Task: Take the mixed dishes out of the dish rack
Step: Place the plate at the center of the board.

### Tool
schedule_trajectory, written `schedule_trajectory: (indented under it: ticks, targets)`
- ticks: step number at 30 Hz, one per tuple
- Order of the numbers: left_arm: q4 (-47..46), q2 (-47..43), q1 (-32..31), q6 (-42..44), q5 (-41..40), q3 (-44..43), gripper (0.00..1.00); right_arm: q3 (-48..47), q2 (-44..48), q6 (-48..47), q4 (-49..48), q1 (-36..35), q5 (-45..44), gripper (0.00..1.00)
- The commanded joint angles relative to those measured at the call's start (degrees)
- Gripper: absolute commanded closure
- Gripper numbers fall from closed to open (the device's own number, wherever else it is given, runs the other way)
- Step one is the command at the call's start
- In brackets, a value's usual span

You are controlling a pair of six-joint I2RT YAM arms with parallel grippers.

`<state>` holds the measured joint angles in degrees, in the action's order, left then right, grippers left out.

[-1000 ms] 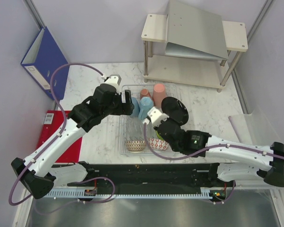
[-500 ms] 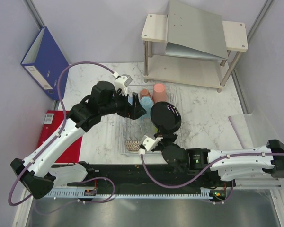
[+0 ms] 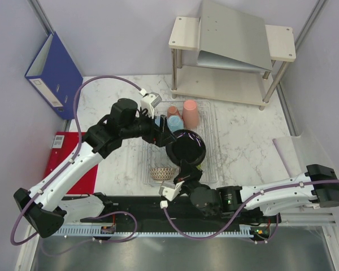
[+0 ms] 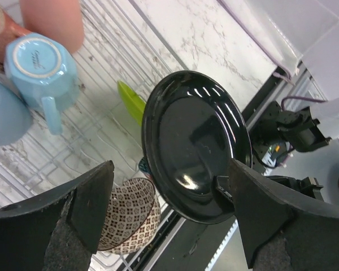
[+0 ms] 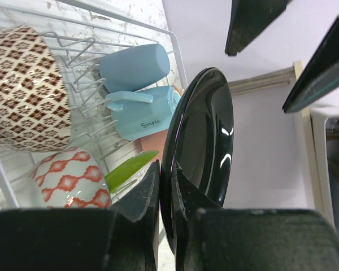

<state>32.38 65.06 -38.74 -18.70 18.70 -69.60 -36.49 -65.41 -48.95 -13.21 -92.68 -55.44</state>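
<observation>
My right gripper (image 5: 166,172) is shut on the lower rim of the black plate (image 5: 200,141), holding it upright above the near part of the dish rack (image 3: 210,127). My left gripper (image 4: 169,169) is open, both fingers on the same side of that plate (image 4: 195,144), not gripping it. Left in the rack are a lime-green plate (image 4: 131,101), a brown-white bowl (image 4: 127,217), a red-white bowl (image 5: 73,178), a light-blue mug (image 4: 37,62), a light-blue cup (image 5: 135,65) and two salmon-pink cups (image 3: 190,112). From above, the plate (image 3: 185,148) hangs between both grippers.
A beige two-tier shelf (image 3: 231,51) stands behind the rack. A blue binder (image 3: 53,70) leans at the back left, with a red flat thing (image 3: 68,164) on the table's left. A see-through sheet (image 3: 296,149) lies at the right edge.
My right gripper has pulled the black plate out of the rack's right side and carried it toward the near edge. My left gripper has swung right over the rack to flank the plate.
</observation>
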Motion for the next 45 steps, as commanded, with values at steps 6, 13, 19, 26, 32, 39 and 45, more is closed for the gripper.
schedule_trajectory:
  ticks: [6, 13, 19, 26, 32, 39, 45]
  targets:
    - [-2.5, -0.37, -0.19, 2.35, 7.14, 2.8, 0.16, 1.69, -3.67, -9.58, -11.65, -3.11, -1.69, 1.0]
    - [-3.02, -0.11, -0.19, 2.09, 6.97, 5.88, 0.2, 1.86, -2.71, -11.87, -14.03, -3.56, -2.39, 1.0]
    - [-3.29, -0.28, -0.11, 2.0, 7.14, 7.46, 0.38, 1.6, -1.39, -12.05, -14.12, -4.43, -3.18, 1.0]
    - [-3.47, -0.54, -0.19, 2.0, 6.62, 8.08, 0.98, 1.86, -1.65, -12.14, -14.73, -4.79, -4.32, 1.0]
    - [-4.78, -2.21, -0.19, 1.04, 3.02, 8.25, 0.98, 0.2, -2.97, -9.6, -17.2, -4.7, -8.18, 0.35]
    - [-5.93, -3.18, 0.07, -1.87, -1.55, 6.15, 0.98, -5.59, 0.97, 5.59, -12.1, -4.79, -11.7, 0.02]
    - [-5.66, -3.36, 3.66, -5.81, -8.58, 2.12, 0.98, -10.88, 11.93, 25.9, -5.24, -3.38, -15.38, 0.02]
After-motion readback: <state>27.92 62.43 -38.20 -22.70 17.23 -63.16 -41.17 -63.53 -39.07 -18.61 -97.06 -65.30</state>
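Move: The black plate, held at its near rim by the right fingers, has its middle about 7 cm right of the left hand, 2 cm back and 7 cm lower. From the right hand, the plate's middle lies 5 cm ahead, level sideways. The left hand has the blue mug some 12 cm ahead and 4 cm right, 15 cm down, the green plate 2 cm ahead and 10 cm right, and the checkered bowl 4 cm back and 1 cm left, both well below. The black plate passes from hand to hand above the rack: the left hand sinks about 4.5 cm and eases back 2 cm, shutting its open fingers on the plate's left rim while the right hand keeps its pinch, drifting a little back and left. Then the right fingers open wide and let go, and that hand rises some 4 cm, rolling its left side up, as the left carries the plate slightly forward and up. ##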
